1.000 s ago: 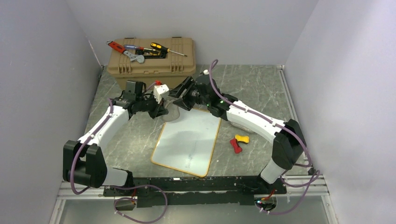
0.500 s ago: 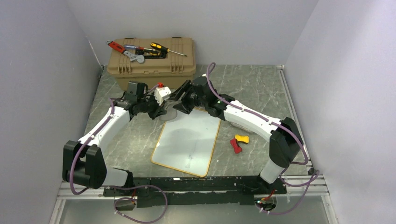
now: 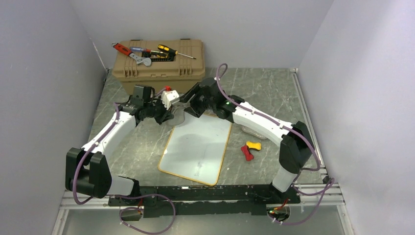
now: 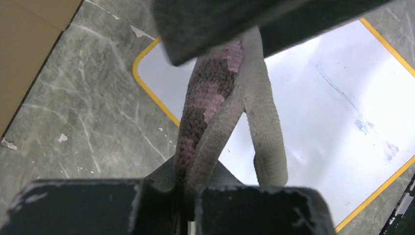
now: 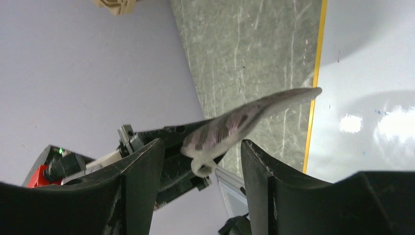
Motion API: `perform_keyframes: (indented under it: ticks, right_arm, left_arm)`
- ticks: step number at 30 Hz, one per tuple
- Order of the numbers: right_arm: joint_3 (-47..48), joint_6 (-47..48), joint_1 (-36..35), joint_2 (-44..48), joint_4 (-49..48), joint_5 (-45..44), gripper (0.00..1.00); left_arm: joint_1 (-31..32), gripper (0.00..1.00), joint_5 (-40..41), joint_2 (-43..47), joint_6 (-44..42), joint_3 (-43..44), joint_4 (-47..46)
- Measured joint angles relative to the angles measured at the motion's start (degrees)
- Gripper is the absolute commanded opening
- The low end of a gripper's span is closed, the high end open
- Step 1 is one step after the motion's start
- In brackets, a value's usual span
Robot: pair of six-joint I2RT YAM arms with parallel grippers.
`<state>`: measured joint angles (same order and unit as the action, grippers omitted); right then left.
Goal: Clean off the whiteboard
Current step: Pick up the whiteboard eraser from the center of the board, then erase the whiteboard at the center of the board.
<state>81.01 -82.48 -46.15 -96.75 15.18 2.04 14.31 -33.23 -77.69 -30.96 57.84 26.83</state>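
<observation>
The whiteboard (image 3: 198, 147), white with an orange-tan frame, lies flat on the table between the arms. It also shows in the left wrist view (image 4: 333, 98) and the right wrist view (image 5: 372, 73). Faint blue smudges (image 4: 364, 125) remain on it. My left gripper (image 3: 169, 115) (image 4: 188, 196) is shut on a grey cloth with pink stains (image 4: 215, 98), held above the board's far left corner. The cloth's free end (image 5: 244, 122) hangs between the spread fingers of my right gripper (image 3: 188, 105) (image 5: 200, 161), which is open and does not pinch it.
A tan toolbox (image 3: 159, 61) stands at the back left with screwdrivers (image 3: 171, 50) and a wrench (image 3: 139, 58) on its lid. A red piece (image 3: 247, 153) and a yellow piece (image 3: 253, 145) lie right of the board. Walls close in on both sides.
The right gripper has barely moved, and the cloth's free end sits between its fingers. The left arm has barely moved.
</observation>
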Motion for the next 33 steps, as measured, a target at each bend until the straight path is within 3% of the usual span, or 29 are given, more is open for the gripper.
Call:
perform_keyframes:
  ticks: [6, 9, 11, 16, 17, 18, 19, 21, 24, 28, 33]
  right_arm:
    - [5.55, -0.50, 0.39, -5.42, 0.72, -0.50, 0.54]
    - [5.73, -1.09, 0.39, -6.27, 0.70, -0.35, 0.37]
    - [5.70, -1.20, 0.20, -6.45, 0.72, -0.15, 0.31]
    - [5.70, -1.57, -0.33, -6.54, 0.85, 0.46, 0.32]
    - [5.70, -1.57, -0.35, -6.56, 0.83, 0.76, 0.24]
    - [5.70, -1.57, -0.37, -6.60, 0.85, 1.16, 0.07]
    - [5.70, -1.46, -0.42, -6.67, 0.83, 1.44, 0.00]
    - [5.70, -1.11, -0.55, -6.86, 0.87, 1.73, 0.00]
    - [5.70, 0.59, -0.55, -6.67, 1.84, 1.46, 0.00]
    - [3.39, 7.58, -0.48, -2.62, 8.09, 0.24, 0.00]
    - [3.58, 20.61, -0.39, 6.21, 26.56, -2.27, 0.00]
  left_arm:
    - [0.11, 0.00, 0.59, 0.22, -0.11, 0.24, 0.63]
    - [0.15, 0.00, 1.46, 0.22, -0.15, 0.24, 1.05]
    - [0.33, 0.00, 1.64, 0.22, -0.13, 0.24, 0.74]
    - [0.57, 0.00, 1.73, 0.24, -0.13, 0.24, 0.39]
    - [0.57, 0.00, 1.86, 0.22, -0.11, 0.24, 0.39]
    - [0.61, 0.00, 2.05, 0.22, -0.11, 0.24, 0.37]
    - [0.63, 0.05, 2.16, 0.22, -0.09, 0.24, 0.35]
    - [0.72, 0.24, 2.58, 0.24, 0.11, 0.24, 0.37]
    - [0.79, 0.45, 2.97, 0.22, 1.22, 0.24, 0.48]
    - [0.90, 0.56, 2.67, 0.24, 3.89, 0.24, 1.03]
    - [0.26, 0.58, 1.66, 0.02, 7.93, 0.28, 4.26]
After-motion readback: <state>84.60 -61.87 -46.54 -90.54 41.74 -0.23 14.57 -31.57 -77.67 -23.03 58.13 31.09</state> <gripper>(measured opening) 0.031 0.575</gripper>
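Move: The grey cloth whiteboard eraser is already held up by the left fingers, its middle some 4 cm right of the left hand and 1 cm ahead, level with it. From the open right hand it lies about 4 cm left, 1 cm ahead and 4 cm below. The whiteboard's middle is roughly 13 cm back, 4 cm right and 23 cm below the right hand; the toolbox's middle is about 26 cm ahead of the left hand, 4 cm left and 5 cm below. Right hand reaches in, pinches the eraser, then draws it some 11 cm right and back as left opens. ##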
